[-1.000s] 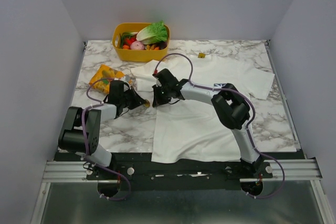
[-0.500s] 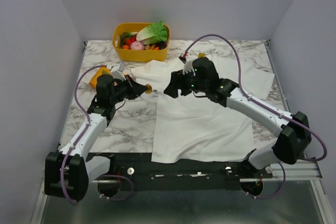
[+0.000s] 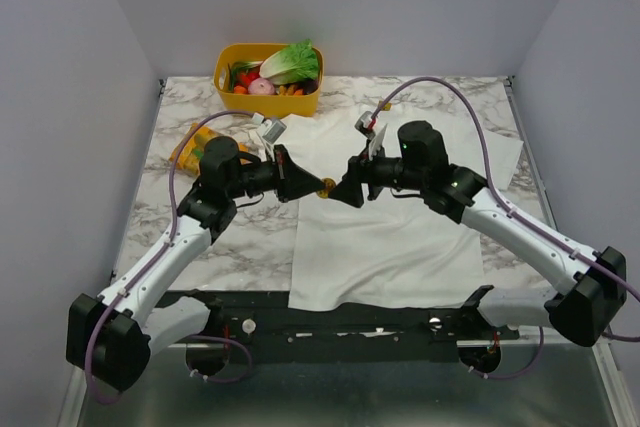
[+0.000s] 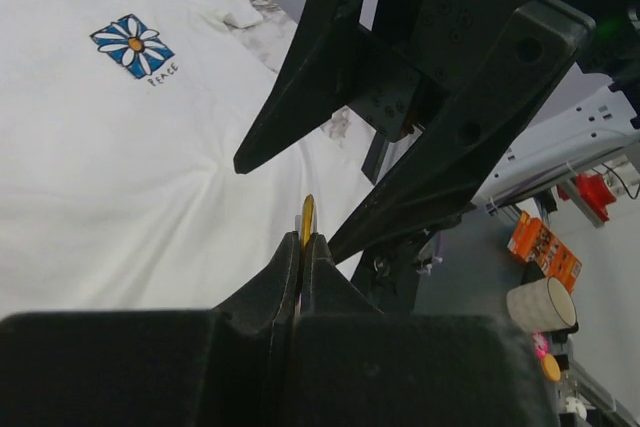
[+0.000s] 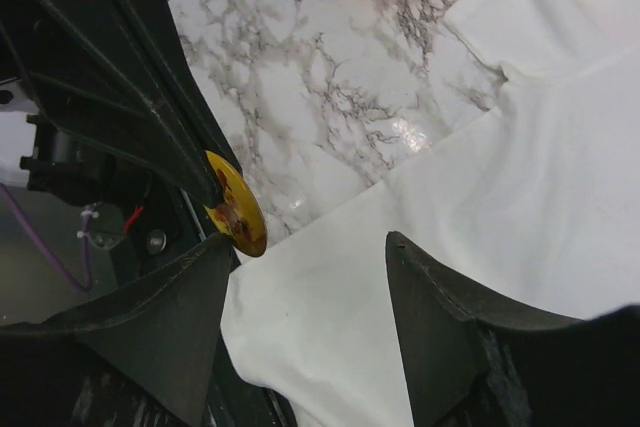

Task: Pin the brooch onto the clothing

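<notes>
The brooch is a small gold disc held above the left part of the clothing, a white T-shirt spread on the marble table. My left gripper is shut on the brooch, which shows edge-on between its fingertips. The right gripper faces it, tip to tip, and is open. In the right wrist view the brooch hangs just off the right gripper's left fingertip and is not between the jaws. The shirt's blue flower print lies flat, away from both grippers.
An orange snack packet lies on the marble left of the shirt, behind the left arm. A yellow basket of vegetables stands at the back left. Walls close the table in on three sides.
The left gripper has carried the brooch rightward, from the shirt's left edge to over the shirt. The right gripper has opened and come up to face it.
</notes>
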You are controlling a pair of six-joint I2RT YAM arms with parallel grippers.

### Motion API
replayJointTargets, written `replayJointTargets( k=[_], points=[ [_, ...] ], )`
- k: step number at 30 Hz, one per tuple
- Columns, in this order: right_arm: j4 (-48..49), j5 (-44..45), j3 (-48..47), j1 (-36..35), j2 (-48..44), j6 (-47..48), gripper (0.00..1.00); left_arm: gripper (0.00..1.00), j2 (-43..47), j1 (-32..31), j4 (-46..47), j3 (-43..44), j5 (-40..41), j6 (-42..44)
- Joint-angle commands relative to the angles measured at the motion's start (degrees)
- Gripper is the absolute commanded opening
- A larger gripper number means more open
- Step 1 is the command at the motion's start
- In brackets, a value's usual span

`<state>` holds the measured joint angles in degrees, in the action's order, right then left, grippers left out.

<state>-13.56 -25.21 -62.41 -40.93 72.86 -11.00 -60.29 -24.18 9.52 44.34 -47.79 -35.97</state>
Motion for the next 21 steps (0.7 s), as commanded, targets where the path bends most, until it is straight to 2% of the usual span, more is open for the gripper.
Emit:
replayJointTargets(
  k=[1, 8, 14, 15, 16, 17, 21],
  points=[
    [0.99, -6.07, 1.41, -0.21, -3.51, 2.13, 0.69, 0.0, 2.28, -1.74, -3.53, 1.72, -2.93, 2.92],
    [3.02, -9.59, 3.26, -0.21, -5.27, 1.51, 0.61, 0.0, 3.25, -2.53, -4.33, 1.54, -2.57, 3.53],
    [4.94, -17.14, 3.35, -0.21, -3.43, 1.16, 0.59, 0.0, 3.34, -3.41, -2.66, 1.45, -2.31, 2.74],
    [5.64, -18.02, 3.7, -0.21, -3.51, 0.73, 0.56, 0.0, 2.82, -3.76, -2.92, 1.8, -2.39, 2.83],
    [6.44, -17.86, 3.96, -0.12, -3.6, 0.37, 0.55, 0.0, 2.64, -4.03, -3.27, 2.07, -2.57, 2.92],
    [6.7, -17.68, 4.05, -0.2, -3.69, 0.37, 0.48, 0.0, 2.46, -4.2, -3.54, 2.16, -2.57, 3.27],
    [6.88, -16.98, 4.05, -0.21, -3.95, 0.46, 0.48, 0.0, 2.55, -5.08, -4.07, 2.51, -2.66, 4.06]
  ],
)
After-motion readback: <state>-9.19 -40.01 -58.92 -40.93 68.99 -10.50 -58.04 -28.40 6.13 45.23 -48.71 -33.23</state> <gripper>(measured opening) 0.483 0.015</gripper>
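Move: The brooch is already pinched upright in the left fingertips, about 2 cm to the right of that hand's point. From the right hand it lies roughly 3 cm back and 3 cm to the left, at about the same height. The clothing is spread some 25 cm below, its middle about 7 cm ahead of and 13 cm right of the right hand; its flower print is roughly 17 cm ahead and 21 cm right. Right hand shifts back about 5 cm, narrowing its fingers around the brooch; left, still gripping, backs 3 cm. ##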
